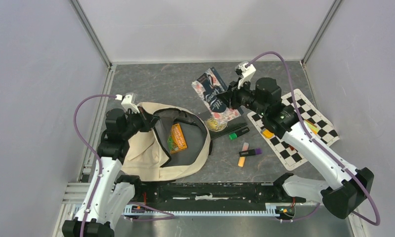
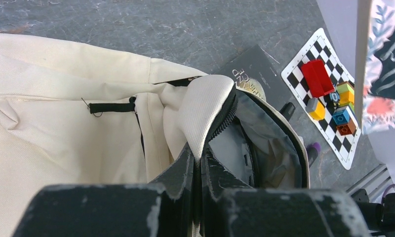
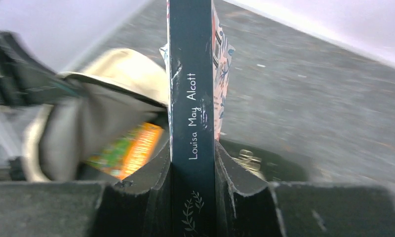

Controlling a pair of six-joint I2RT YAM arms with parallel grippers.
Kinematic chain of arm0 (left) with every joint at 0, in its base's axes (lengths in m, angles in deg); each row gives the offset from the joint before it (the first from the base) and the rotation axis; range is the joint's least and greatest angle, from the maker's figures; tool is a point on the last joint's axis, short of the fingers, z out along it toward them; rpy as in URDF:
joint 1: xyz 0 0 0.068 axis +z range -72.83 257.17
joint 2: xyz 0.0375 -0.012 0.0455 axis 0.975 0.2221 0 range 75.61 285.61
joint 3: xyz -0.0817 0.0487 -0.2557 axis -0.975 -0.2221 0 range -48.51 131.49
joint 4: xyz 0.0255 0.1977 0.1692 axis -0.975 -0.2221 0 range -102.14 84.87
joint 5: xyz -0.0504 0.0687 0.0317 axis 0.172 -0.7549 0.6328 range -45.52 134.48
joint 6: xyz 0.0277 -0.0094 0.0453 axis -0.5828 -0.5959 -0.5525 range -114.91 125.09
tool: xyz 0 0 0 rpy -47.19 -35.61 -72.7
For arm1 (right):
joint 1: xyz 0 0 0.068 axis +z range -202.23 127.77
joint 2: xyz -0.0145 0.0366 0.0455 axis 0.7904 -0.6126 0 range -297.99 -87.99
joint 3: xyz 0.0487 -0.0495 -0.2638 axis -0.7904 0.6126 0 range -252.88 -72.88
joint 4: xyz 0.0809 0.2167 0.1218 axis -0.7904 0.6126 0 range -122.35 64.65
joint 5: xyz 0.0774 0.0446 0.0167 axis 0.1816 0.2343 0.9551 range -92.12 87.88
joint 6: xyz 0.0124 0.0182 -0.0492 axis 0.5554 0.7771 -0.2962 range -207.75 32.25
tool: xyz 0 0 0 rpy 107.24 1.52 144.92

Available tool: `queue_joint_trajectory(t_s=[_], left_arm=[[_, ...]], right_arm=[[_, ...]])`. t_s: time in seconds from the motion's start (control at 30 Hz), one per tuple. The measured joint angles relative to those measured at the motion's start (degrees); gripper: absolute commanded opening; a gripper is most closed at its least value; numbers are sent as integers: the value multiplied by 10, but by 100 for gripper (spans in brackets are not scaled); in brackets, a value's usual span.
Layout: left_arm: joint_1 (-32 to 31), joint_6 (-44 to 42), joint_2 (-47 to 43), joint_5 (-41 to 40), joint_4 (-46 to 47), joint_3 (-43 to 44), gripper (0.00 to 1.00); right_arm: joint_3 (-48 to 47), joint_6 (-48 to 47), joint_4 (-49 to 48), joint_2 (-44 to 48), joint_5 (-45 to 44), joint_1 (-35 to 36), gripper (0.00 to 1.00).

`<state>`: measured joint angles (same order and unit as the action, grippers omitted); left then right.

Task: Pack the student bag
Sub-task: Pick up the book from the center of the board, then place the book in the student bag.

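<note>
The cream student bag (image 1: 151, 153) lies open at the left, its dark grey lining showing. My left gripper (image 1: 145, 118) is shut on the bag's upper rim; in the left wrist view the jaws (image 2: 200, 160) pinch the cream flap (image 2: 208, 103) by the zipper and hold the mouth up. An orange book (image 1: 178, 138) lies inside the bag. My right gripper (image 1: 231, 96) is shut on a floral-covered book (image 1: 211, 90), lifted off the table to the right of the bag. Its dark spine (image 3: 191, 98) reads Louisa May Alcott and stands upright between the fingers (image 3: 151, 173).
A black book (image 1: 220, 121) lies flat beside the bag's mouth. Several highlighters (image 1: 239, 132) lie in the table's middle. Under my right arm, a checkerboard mat (image 1: 304, 106) carries coloured blocks (image 2: 318, 76). Grey walls enclose the table.
</note>
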<state>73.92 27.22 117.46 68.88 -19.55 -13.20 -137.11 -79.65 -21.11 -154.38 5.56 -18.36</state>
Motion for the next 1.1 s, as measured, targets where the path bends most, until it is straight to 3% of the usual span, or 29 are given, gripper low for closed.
queue_joint_trajectory(t_s=[0.13, 0.37, 0.57, 0.87, 1.1], left_arm=[[0, 0, -10, 3, 1, 0, 5], [0, 0, -34, 17, 13, 0, 4], [0, 0, -35, 31, 18, -1, 5], [0, 1, -39, 57, 41, -9, 5], [0, 1, -34, 70, 53, -10, 5]], right_arm=[[30, 121, -68, 0, 87, 22, 0], [125, 272, -148, -47, 130, 107, 0], [201, 361, -152, -65, 85, 119, 0], [186, 420, -155, -129, 19, 136, 0], [163, 480, -217, -177, -7, 162, 0]])
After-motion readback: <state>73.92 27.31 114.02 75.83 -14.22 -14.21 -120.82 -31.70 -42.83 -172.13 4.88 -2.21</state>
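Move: The bag's open mouth, where the book already in the right hand is taken, lies about 20 cm left of that hand, 10 cm back and some 17 cm below. The orange book inside it is about 21 cm left, 11 cm back; the black book some 4 cm left, 4 cm back; both lie over 20 cm below. From the left hand, still pinching the bag's rim, the mouth is about 12 cm right, 6 cm back, 6 cm below. Right tips and lowers the book some 16 cm, left and back into the bag; other raises its rim. ##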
